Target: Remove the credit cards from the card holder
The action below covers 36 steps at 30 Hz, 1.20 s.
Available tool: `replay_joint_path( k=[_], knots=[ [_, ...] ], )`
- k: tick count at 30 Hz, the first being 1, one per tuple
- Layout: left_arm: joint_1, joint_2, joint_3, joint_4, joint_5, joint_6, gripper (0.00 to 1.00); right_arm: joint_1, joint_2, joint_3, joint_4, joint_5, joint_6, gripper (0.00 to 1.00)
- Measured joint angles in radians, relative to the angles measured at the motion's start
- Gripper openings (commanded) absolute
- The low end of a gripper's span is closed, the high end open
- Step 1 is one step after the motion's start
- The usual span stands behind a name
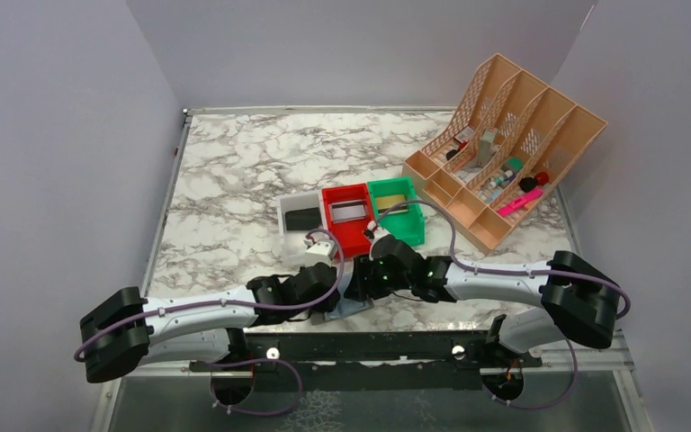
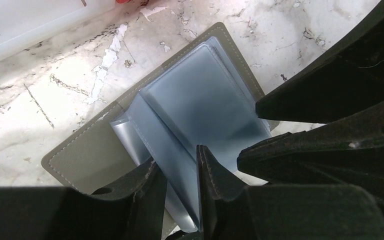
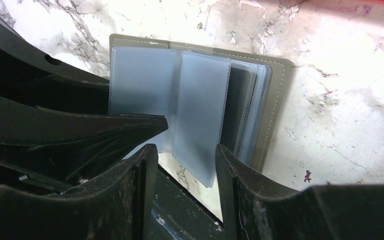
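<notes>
The card holder [image 2: 80,160] lies open on the marble near the table's front edge, grey-green outside, with pale blue plastic sleeves [image 3: 200,115] fanned up from its spine. No credit card shows inside the sleeves on its right half. My left gripper [image 2: 176,155] is slightly open, its fingers straddling one raised sleeve [image 2: 170,145]. My right gripper [image 3: 185,147] is open too, with the lower corner of a raised sleeve hanging between its fingers, clear of both. In the top view the two grippers [image 1: 337,292] [image 1: 366,281] meet over the holder [image 1: 353,308] and hide most of it.
Just behind the grippers stand a white bin [image 1: 286,209] with a flat black item in it, a red bin [image 1: 346,236] and a green bin [image 1: 409,225]. A tan compartment rack [image 1: 504,153] fills the back right. The black mounting rail [image 1: 369,346] runs along the near edge.
</notes>
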Motion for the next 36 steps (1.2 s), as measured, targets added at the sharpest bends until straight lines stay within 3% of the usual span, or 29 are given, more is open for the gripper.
replay_joint_path(
  k=[12, 18, 21, 32, 36],
  knots=[
    [0.000, -0.024, 0.000, -0.015, -0.003, 0.000, 0.32, 0.000, -0.001, 0.033, 0.013, -0.033, -0.017, 0.54],
    [0.000, -0.042, 0.000, -0.053, -0.023, -0.011, 0.59, 0.000, 0.014, 0.035, -0.031, 0.000, -0.011, 0.54],
    [0.000, -0.058, -0.002, -0.076, -0.040, -0.028, 0.65, 0.000, 0.014, 0.031, -0.031, 0.007, -0.006, 0.54],
    [0.000, -0.130, -0.023, -0.195, -0.126, -0.134, 0.67, 0.000, 0.034, -0.006, 0.000, -0.004, 0.004, 0.53],
    [0.000, -0.159, -0.047, -0.217, -0.137, -0.167, 0.57, 0.000, 0.035, -0.006, 0.006, -0.005, 0.008, 0.53]
  ],
)
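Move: The opened card holder is right under both hands: its middle is about 1 cm to the right of the left hand and 2 cm below, level with it fore and aft; its left edge is some 5 cm to the left of that middle. From the right hand the middle is about 2 cm left and 3 cm below. From the left hand, the white box is about 15 cm ahead and 8 cm left, the red box 15 cm ahead and 3 cm right, both some 2 cm lower. The left hand, its fingers on either side of the raised clear page, lifts half a centimetre, then opens from about a third to two thirds and slides about 5 cm left over the card holder's left half, turning some 10 degrees counter-clockwise and ending slightly low, its fingers astride the left edge. The right hand stays over the middle page with its fingers half open, rising about 1.5 cm with a small shift left, then coming back and sinking to just over 1 cm below where it began, one fingertip close at that page's right edge. ##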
